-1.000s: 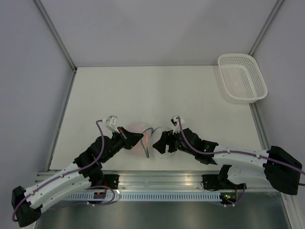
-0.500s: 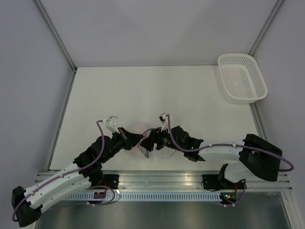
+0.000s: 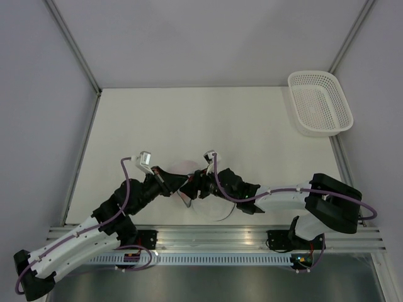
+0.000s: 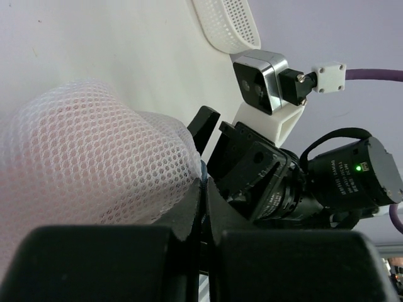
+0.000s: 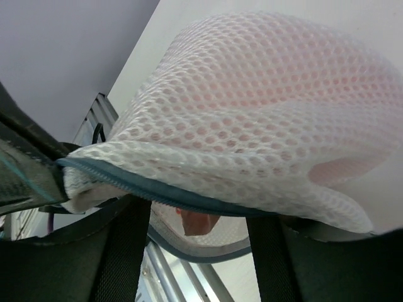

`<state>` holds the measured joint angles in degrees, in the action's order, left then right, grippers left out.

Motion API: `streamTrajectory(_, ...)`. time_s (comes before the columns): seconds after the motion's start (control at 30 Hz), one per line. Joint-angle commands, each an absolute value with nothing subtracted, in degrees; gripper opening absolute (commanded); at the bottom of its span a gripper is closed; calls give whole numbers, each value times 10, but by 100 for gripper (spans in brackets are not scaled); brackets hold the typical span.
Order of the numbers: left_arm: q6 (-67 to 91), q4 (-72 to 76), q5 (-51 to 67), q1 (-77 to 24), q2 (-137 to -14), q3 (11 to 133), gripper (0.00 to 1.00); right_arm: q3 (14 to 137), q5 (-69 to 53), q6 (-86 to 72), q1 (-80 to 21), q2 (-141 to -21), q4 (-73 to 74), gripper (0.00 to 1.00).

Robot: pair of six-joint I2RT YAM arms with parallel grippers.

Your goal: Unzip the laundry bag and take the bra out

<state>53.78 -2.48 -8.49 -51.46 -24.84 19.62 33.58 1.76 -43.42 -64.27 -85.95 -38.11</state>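
Observation:
The laundry bag [image 3: 200, 200], white mesh with a grey zipper rim [image 5: 189, 200], lies near the table's front edge between both arms, its mouth gaping. The salmon-pink bra [image 5: 199, 221] shows through the mesh and hangs a corner into the gap. My left gripper [image 4: 203, 189] is shut on the bag's zipper rim, holding the upper mesh [image 4: 94, 145] up. My right gripper [image 5: 198, 251] is open at the mouth, one finger [image 5: 126, 251] on each side of the hanging corner, not touching it. In the top view the left gripper [image 3: 184, 182] and right gripper [image 3: 196, 185] almost meet.
A white perforated basket [image 3: 296, 80] stands at the far right corner of the table, and its rim [image 4: 227, 25] shows in the left wrist view. A metal rail [image 3: 208, 236] runs along the near edge under the arms. Grey walls enclose the table.
My right arm has reached left into the bag's mouth, and its jaws have narrowed a little. The left arm has risen slightly, still holding the rim.

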Motion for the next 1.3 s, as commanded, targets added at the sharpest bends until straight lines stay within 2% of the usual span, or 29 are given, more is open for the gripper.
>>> streamTrajectory(0.0,566,-22,-66,-516,-235,231,2,357,90,-430,-649,-843,-381,63)
streamTrajectory(0.13,591,-18,-63,-515,-231,222,2,355,157,-439,-661,-836,-385,51)
streamTrajectory(0.2,600,-16,-62,-516,-231,218,2,359,163,-446,-666,-845,-400,49)
streamTrajectory(0.3,616,-4,-60,-515,-229,208,2,364,182,-459,-675,-864,-421,38)
streamTrajectory(0.33,621,-4,-60,-515,-229,206,2,365,185,-462,-676,-869,-424,28)
streamTrajectory(0.4,624,-4,-62,-516,-227,205,2,367,188,-461,-679,-879,-427,18)
streamTrajectory(0.43,623,-3,-61,-516,-224,204,2,367,189,-459,-679,-878,-426,7)
streamTrajectory(0.5,622,-7,-62,-516,-222,205,2,359,195,-456,-680,-870,-413,0)
streamTrajectory(0.7,621,-51,-105,-515,-204,193,2,318,172,-428,-686,-781,-331,0)
streamTrajectory(0.9,627,-96,-160,-515,-182,158,2,285,113,-392,-691,-624,-205,0)
streamTrajectory(1.0,642,-86,-180,-515,-183,133,2,295,9,-364,-691,-567,-141,0)
streamTrajectory(1.03,644,-76,-182,-515,-186,126,2,309,-73,-357,-691,-556,-115,1)
streamTrajectory(1.13,650,-37,-182,-515,-207,113,2,318,-206,-353,-691,-554,-105,1)
streamTrajectory(1.27,647,-7,-174,-515,-246,128,2,305,-262,-338,-691,-559,-84,0)
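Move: The bra lies inside the laundry bag just off the right hand's open fingertips, about 2 cm ahead, 2 cm left and 2 cm below. The bag's blue zip edge, held by the left fingers, is some 7 cm above the right hand, 2 cm left and 1 cm back; the mesh bulk swells about 6 cm ahead and 2 cm left. From the left hand the bra is roughly 3 cm ahead, straight in line sideways, 8 cm below. Right fingers shut on the bra, then pull back about 11 cm, right and up; left keeps the edge, sinking. ##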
